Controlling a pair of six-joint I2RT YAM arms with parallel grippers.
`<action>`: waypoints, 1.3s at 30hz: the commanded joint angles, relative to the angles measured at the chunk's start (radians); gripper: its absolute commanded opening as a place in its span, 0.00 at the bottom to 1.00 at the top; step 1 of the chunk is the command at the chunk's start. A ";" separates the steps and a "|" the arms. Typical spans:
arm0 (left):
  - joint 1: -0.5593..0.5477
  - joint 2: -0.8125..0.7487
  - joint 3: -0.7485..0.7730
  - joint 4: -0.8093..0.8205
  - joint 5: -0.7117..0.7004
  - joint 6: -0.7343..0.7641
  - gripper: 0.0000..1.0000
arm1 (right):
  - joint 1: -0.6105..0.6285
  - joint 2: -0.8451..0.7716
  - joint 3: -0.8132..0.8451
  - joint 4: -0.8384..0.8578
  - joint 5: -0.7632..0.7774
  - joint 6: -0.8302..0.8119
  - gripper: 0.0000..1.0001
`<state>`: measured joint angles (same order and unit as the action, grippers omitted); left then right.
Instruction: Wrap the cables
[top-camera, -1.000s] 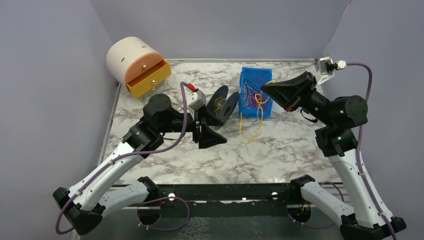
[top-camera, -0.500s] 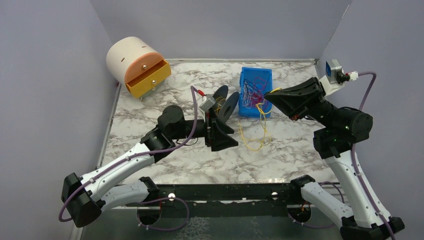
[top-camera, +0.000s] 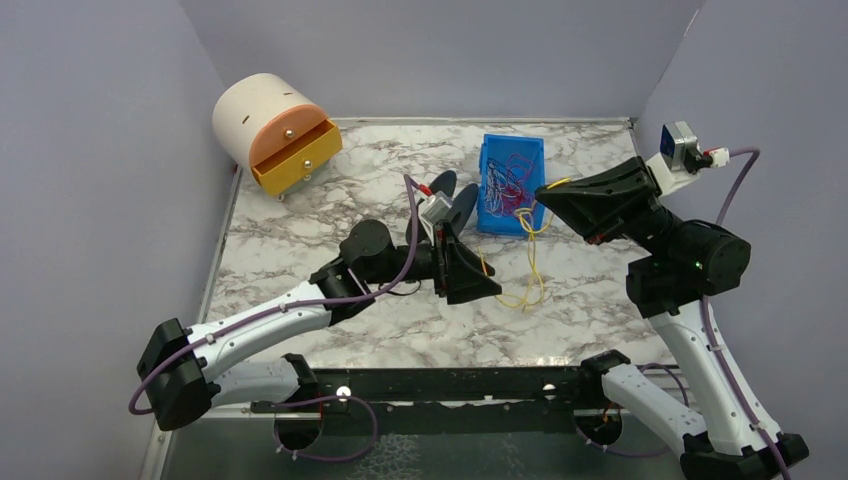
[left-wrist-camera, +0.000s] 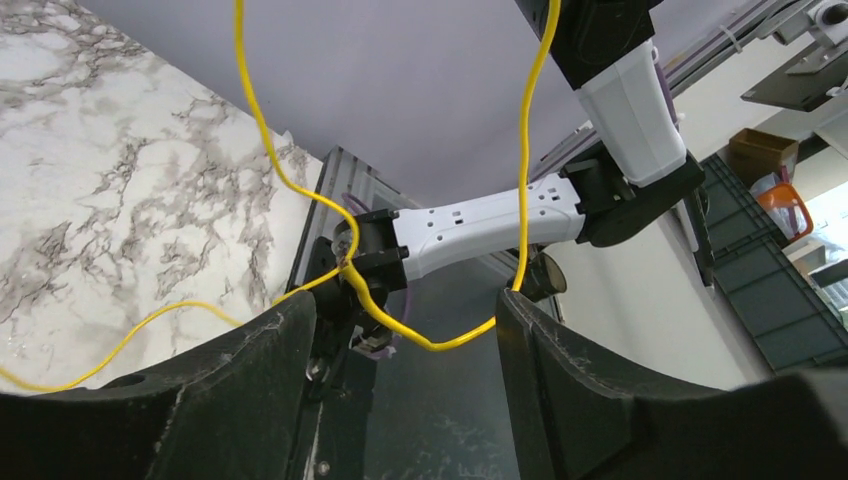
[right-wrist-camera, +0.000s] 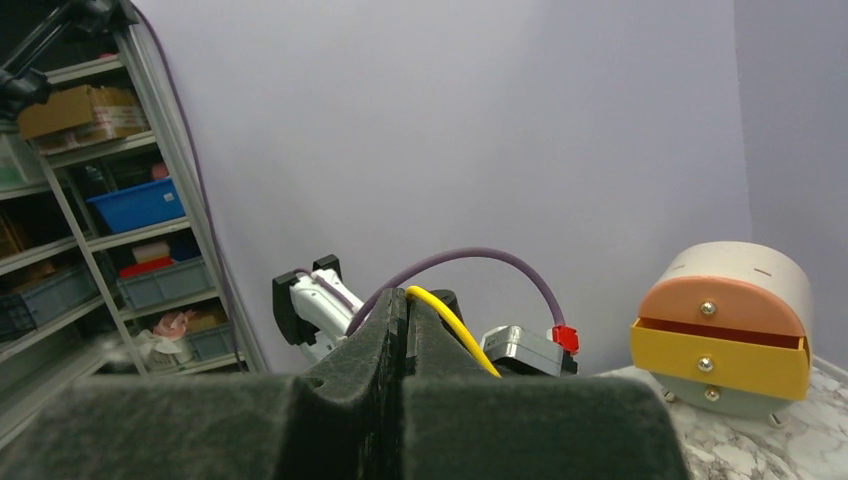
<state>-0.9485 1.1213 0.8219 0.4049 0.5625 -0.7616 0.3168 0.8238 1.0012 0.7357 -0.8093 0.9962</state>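
A yellow cable (top-camera: 531, 262) hangs from my right gripper (top-camera: 545, 190), which is shut on its upper end above the right edge of the blue bin (top-camera: 489, 171). The cable's lower loops hang above the marble table (top-camera: 300, 225). In the right wrist view the yellow cable (right-wrist-camera: 455, 330) comes out of the pressed-together right gripper (right-wrist-camera: 405, 300). My left gripper (top-camera: 488, 290) is open, just left of the hanging strand. In the left wrist view a bend of the yellow cable (left-wrist-camera: 440, 345) sags between the spread fingers (left-wrist-camera: 560, 370) of the left gripper (left-wrist-camera: 405, 330), ungripped. Red and purple cables (top-camera: 512, 178) lie tangled in the bin.
A black two-disc spool (top-camera: 465, 205) stands left of the bin, partly behind my left wrist. A cream cylinder with an open yellow drawer (top-camera: 290, 160) sits at the back left, also seen as the drawer unit (right-wrist-camera: 725, 330). Purple walls close in the table.
My left arm has reached to the right until its open fingers straddle the hanging yellow cable. My right gripper has drawn the cable slightly right and up.
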 joint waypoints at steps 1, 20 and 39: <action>-0.021 -0.004 -0.016 0.114 -0.085 -0.056 0.66 | -0.004 -0.019 -0.017 0.058 -0.022 0.024 0.01; -0.030 -0.098 -0.027 0.112 -0.146 -0.031 0.00 | -0.005 -0.194 -0.067 -0.340 0.137 -0.185 0.05; -0.030 -0.198 0.220 -0.519 -0.293 0.392 0.00 | -0.004 -0.316 -0.217 -1.029 0.412 -0.428 0.78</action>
<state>-0.9756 0.9237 0.9920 0.0509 0.2905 -0.4953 0.3168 0.5026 0.8169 -0.1524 -0.4076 0.6182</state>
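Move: The left hand's open fingers straddle a hanging strand of the yellow cable, about 1 cm to the hand's right at its own height. The reel stands some 28 cm ahead of that hand, 6 cm left and 25 cm below; the blue bin lies 38 cm ahead, 10 cm right and 29 cm below. The right hand already pinches the cable higher up, the strand 20 cm below it, 2 cm back and 5 cm left. Almost in place, the left hand shuts its fingers on the yellow strand, then carries it up and left, some 6 cm up and 5 cm left in all, fingers swinging about 15 degrees counter-clockwise. The right hand eases 2 cm back, then opens wide to let its pinch go while sinking about 15 cm, forward and somewhat right, fingers turning clockwise and tipping down some 30 degrees. ##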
